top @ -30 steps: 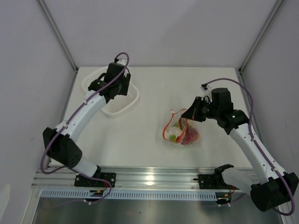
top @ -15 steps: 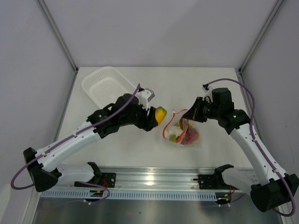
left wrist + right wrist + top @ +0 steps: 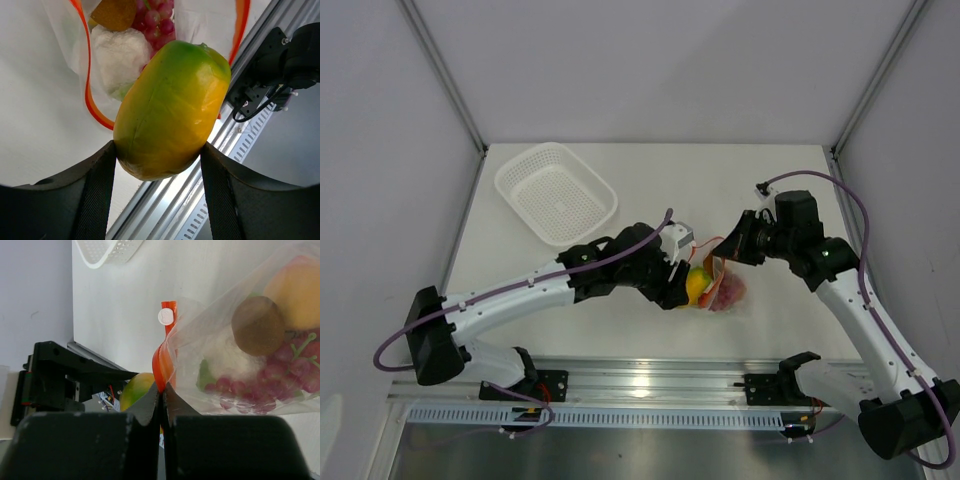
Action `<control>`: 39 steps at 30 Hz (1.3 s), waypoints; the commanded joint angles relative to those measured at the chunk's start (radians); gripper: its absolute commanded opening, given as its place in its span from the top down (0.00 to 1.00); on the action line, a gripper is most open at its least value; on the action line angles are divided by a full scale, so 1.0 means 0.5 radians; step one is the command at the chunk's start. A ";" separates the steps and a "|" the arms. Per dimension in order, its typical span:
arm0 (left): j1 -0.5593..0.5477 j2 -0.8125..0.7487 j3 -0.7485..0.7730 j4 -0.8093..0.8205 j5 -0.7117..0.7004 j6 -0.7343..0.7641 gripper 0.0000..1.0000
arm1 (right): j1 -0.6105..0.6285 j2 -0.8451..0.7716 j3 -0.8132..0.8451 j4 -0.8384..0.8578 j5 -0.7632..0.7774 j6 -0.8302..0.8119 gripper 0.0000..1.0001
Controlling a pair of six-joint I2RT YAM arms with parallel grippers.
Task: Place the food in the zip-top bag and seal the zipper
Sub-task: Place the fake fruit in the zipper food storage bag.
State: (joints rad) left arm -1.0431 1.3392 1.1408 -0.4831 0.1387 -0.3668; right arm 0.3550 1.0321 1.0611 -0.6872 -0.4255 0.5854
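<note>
My left gripper (image 3: 686,285) is shut on the yellow-green mango (image 3: 172,107) and holds it at the open mouth of the clear zip-top bag (image 3: 725,292); the mango also shows in the top view (image 3: 697,284). My right gripper (image 3: 162,390) is shut on the red-orange zipper (image 3: 165,352) strip at the bag's upper edge and holds the mouth up. Inside the bag are a brown piece (image 3: 257,325), a red grape cluster (image 3: 280,375), a white-and-green piece (image 3: 120,55) and a peach-coloured piece (image 3: 295,290).
A white mesh basket (image 3: 556,191) stands at the back left of the white table. An aluminium rail (image 3: 650,382) runs along the table's near edge. Grey walls close in both sides.
My left arm swung from the basket to the bag, carrying the mango, which now sits at the bag's mouth. My right gripper has kept its hold on the zipper.
</note>
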 commanded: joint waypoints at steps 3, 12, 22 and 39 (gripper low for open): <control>-0.006 0.175 0.200 0.052 0.005 -0.006 0.99 | 0.029 -0.067 0.127 0.022 -0.011 0.041 1.00; -0.009 0.484 0.457 -0.037 -0.010 0.016 1.00 | 0.045 -0.113 0.133 -0.012 -0.005 0.047 1.00; -0.009 0.417 0.415 -0.098 -0.265 0.062 0.01 | 0.048 -0.134 0.164 -0.061 0.014 0.026 1.00; -0.009 -0.089 -0.066 0.024 -0.759 -0.061 0.03 | 0.045 -0.187 0.234 -0.107 -0.008 0.038 1.00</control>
State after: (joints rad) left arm -1.0431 1.3525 1.1534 -0.5133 -0.1783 -0.3645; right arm 0.3721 0.9718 1.1065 -0.7578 -0.4076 0.5945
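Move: The bag's open mouth, where the held yellow-green fruit is to go, lies about 6 cm to the left hand's right, 3 cm ahead and 4 cm below. Inside the bag, the cauliflower sits some 6 cm right, 1 cm ahead and 10 cm below that hand; the grapes are about 11 cm right, level with it, and 10 cm lower. From the right hand, the mouth's middle is roughly 3 cm left, 3 cm back and 2 cm below. The yellow-green fruit, already gripped, is carried about 5 cm right, forward and down into the bag's mouth; there the left fingers spread wide and let go of it. The empty left hand then backs away some 7 cm to the left, rising slightly and swinging about 15 degrees counter-clockwise. The right hand keeps its pinch on the bag's rim, easing up and back a couple of centimetres. ##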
